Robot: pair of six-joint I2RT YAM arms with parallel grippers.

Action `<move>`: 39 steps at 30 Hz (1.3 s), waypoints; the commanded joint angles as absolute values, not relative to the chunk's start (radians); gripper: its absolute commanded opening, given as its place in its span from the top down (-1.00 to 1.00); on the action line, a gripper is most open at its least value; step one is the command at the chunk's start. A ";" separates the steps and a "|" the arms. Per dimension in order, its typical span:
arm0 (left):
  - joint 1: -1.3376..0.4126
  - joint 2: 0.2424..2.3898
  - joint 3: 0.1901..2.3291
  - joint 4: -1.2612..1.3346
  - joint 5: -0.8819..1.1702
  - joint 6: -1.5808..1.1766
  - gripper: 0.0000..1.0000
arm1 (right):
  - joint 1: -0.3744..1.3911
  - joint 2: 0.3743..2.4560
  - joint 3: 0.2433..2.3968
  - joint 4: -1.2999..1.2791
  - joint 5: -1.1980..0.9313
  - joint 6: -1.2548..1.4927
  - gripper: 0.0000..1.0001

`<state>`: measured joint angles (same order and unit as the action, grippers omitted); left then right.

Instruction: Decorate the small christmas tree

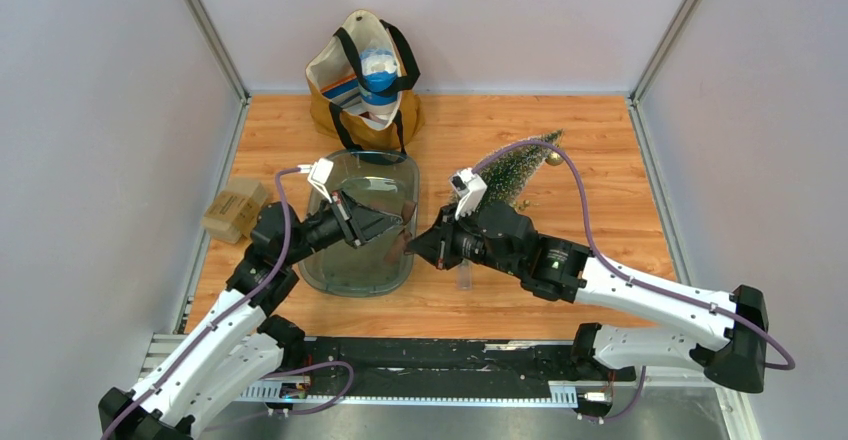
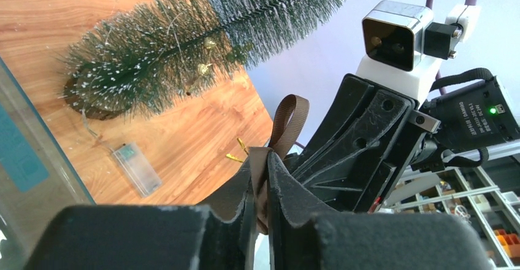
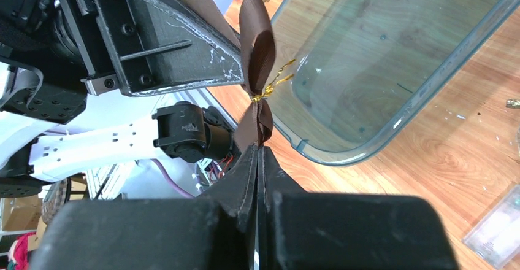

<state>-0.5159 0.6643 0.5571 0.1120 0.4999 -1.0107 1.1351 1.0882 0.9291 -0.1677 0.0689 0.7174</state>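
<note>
The small christmas tree (image 1: 515, 170) stands upright on the wooden table, right of the clear tray (image 1: 330, 272); a thin light wire runs through its needles (image 2: 184, 55). A brown ribbon bow (image 3: 257, 43) with a gold tie hangs between both grippers over the tray's right rim. My left gripper (image 2: 268, 159) is shut on one end of the bow (image 2: 288, 119). My right gripper (image 3: 259, 150) is shut on the bow's lower tail. The two grippers (image 1: 400, 222) (image 1: 422, 243) meet tip to tip.
A clear battery pack (image 2: 136, 169) lies on the wood near the tree's base. An open tote bag (image 1: 362, 80) stands at the back, a small cardboard box (image 1: 235, 210) at the left wall, and a gold ornament (image 1: 553, 158) by the tree's tip. Walls enclose three sides.
</note>
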 commanded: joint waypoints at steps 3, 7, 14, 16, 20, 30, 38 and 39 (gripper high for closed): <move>-0.518 0.669 0.586 0.117 0.522 -0.973 0.27 | 1.131 1.065 1.008 -0.299 0.098 0.620 1.00; -0.517 0.673 0.695 -0.058 0.488 -0.839 -0.14 | 1.123 1.051 1.104 -0.486 0.106 0.503 1.00; -0.518 0.771 0.922 -0.255 0.502 -0.624 -0.36 | 1.104 0.983 1.273 -0.815 0.044 0.257 1.00; -0.517 0.799 0.977 -0.285 0.512 -0.591 -0.36 | 1.095 0.966 1.340 -0.923 0.092 0.198 1.00; -0.518 0.866 1.080 -0.296 0.569 -0.528 -0.44 | 1.071 0.968 1.485 -1.098 0.156 0.100 1.00; -0.518 1.086 1.325 -0.359 0.836 -0.368 -0.45 | 1.036 1.069 1.761 -1.397 0.192 -0.107 1.00; -0.639 1.170 1.399 -0.403 0.775 -0.263 -0.45 | 0.973 1.147 1.812 -1.468 0.101 -0.164 1.00; -0.691 1.173 1.407 -0.429 0.741 -0.230 -0.46 | 0.968 1.150 1.809 -1.468 0.086 -0.167 1.00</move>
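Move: The bow is still pinched between both hands. From the right hand the tree stands about 12 cm to the right, 7 cm ahead, its middle some 5 cm lower. The empty tray lies about 10 cm left and 8 cm ahead, the battery box 11 cm right and 2 cm back, both well below. From the left hand the tree is about 13 cm right and 3 cm ahead. Left fingers open off the bow and rise; the right hand carries it 17 cm right, 10 up, towards the tree. ##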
